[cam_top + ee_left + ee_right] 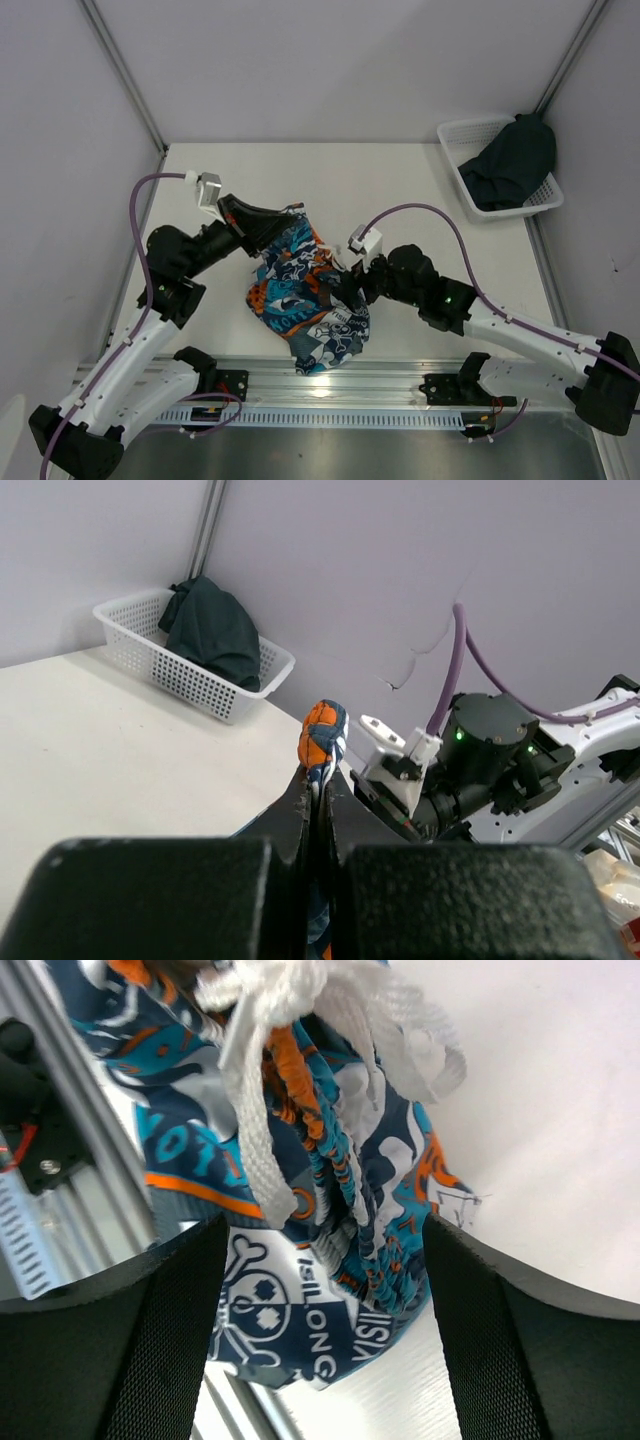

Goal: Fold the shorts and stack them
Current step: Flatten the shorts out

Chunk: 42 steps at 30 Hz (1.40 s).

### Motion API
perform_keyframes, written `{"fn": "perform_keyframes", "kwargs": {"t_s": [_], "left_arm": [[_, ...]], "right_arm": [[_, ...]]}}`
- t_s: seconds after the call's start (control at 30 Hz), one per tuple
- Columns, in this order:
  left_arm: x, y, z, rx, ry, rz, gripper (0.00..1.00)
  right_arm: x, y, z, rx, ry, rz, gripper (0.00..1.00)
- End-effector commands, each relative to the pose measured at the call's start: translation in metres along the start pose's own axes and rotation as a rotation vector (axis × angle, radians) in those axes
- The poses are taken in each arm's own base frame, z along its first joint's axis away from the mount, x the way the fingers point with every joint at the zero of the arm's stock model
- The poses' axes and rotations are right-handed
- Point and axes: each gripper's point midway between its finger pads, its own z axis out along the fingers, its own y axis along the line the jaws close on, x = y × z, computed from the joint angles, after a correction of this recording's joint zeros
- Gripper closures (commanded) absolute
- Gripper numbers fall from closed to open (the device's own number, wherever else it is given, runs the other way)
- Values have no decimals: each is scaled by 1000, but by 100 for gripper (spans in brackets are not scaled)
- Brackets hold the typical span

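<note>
The printed shorts (305, 295), orange, teal, white and navy with lettering, hang from my left gripper above the table's near middle, their lower end over the front rail. My left gripper (283, 215) is shut on their upper left edge; in the left wrist view a tuft of printed fabric (323, 735) sticks out past the closed fingertips. My right gripper (345, 283) stands open right over the shorts' right side. In the right wrist view the gathered waistband (340, 1180) and white drawstring (290, 1020) lie between the wide-apart fingers (175, 1330). The plain dark shorts (510, 165) sit in the basket.
The white mesh basket (455, 135) stands at the table's back right corner, against the wall. The aluminium front rail (330, 400) runs along the near edge under both arm bases. Grey walls enclose the table on three sides.
</note>
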Motion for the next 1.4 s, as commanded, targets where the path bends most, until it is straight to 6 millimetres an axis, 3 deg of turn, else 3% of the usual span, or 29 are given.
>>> {"fn": "perform_keyframes", "kwargs": {"t_s": [0.0, 0.3, 0.4, 0.5, 0.63, 0.67, 0.8, 0.83, 0.87, 0.9, 0.93, 0.97, 1.0, 1.03, 1.07, 1.13, 1.2, 1.23, 1.27, 1.3, 1.33, 1.37], "left_arm": [[-31, -17, 0, 13, -65, 59, 100], [-36, -12, 0, -35, -69, 35, 100], [-40, -15, 0, -33, -74, 40, 100], [-41, -14, -1, -42, -74, 38, 100], [-46, -12, -2, -69, -84, 48, 100], [-48, -10, -2, -86, -81, 61, 100], [-63, 7, -5, -187, -103, 105, 100], [-72, 8, -5, -200, -119, 120, 100], [-77, 12, -6, -214, -126, 126, 100], [-96, 17, -7, -246, -154, 145, 100], [-102, 23, -8, -266, -160, 137, 100], [-112, 32, -14, -296, -172, 143, 100], [-129, 25, -15, -286, -197, 159, 100], [-137, 26, -15, -286, -207, 155, 100], [-141, 26, -17, -289, -208, 160, 100], [-162, 6, -24, -273, -227, 209, 100], [-176, -19, -29, -245, -243, 261, 100], [-184, -41, -38, -237, -250, 285, 100], [-187, -51, -43, -234, -256, 299, 100], [-189, -62, -49, -230, -264, 315, 100], [-198, -89, -62, -219, -293, 359, 100], [-200, -99, -69, -225, -308, 378, 100]], "right_arm": [[-16, -8, 7, 85, -66, -86, 21], [4, -20, 18, 251, 0, -176, 23], [7, -26, 21, 303, 15, -190, 28], [7, -31, 24, 339, 23, -192, 39], [-6, -34, 23, 370, 6, -186, 100], [-6, -34, 19, 369, 23, -193, 100], [-43, -23, -6, 283, 11, -155, 100], [-74, -14, -16, 255, -39, -137, 100], [-77, -13, -26, 253, -11, -124, 100], [-89, -8, -32, 235, -18, -122, 100], [-120, 0, -45, 212, -72, -112, 100], [-122, 6, -50, 190, -43, -94, 100], [-132, 18, -54, 131, -49, -82, 100], [-153, 30, -68, 88, -72, -75, 100], [-157, 39, -68, 46, -58, -72, 100], [-178, 76, -87, -96, -64, -68, 100], [-182, 104, -92, -187, -34, -74, 100], [-177, 125, -100, -244, -3, -96, 100], [-193, 138, -113, -275, -38, -101, 100], [-195, 148, -116, -290, -36, -109, 100], [-192, 171, -128, -357, -27, -134, 100], [-205, 182, -143, -390, -65, -141, 100]]}}
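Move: The right gripper is open beside the hanging shorts. The loose end of the waistband it needs lies about 3 cm ahead of it, level left to right and some 4 cm below. The white drawstring knot is about 3 cm ahead, 3 cm left and 5 cm above it; the printed leg hem is roughly 3 cm back, 4 cm left and 16 cm below. From the left gripper, already pinching the other end, that loose end is level ahead, some 10 cm right and 22 cm below. Ease the open right gripper down and forward about 5 cm with a slight roll and pinch the loose waistband end, the left holding its own end nearly still. Then raise both: sweep the right up some 30 cm, drawing it back late, while the left keeps its pinch, rises, goes left and turns counter-clockwise, swinging forward, then back. ##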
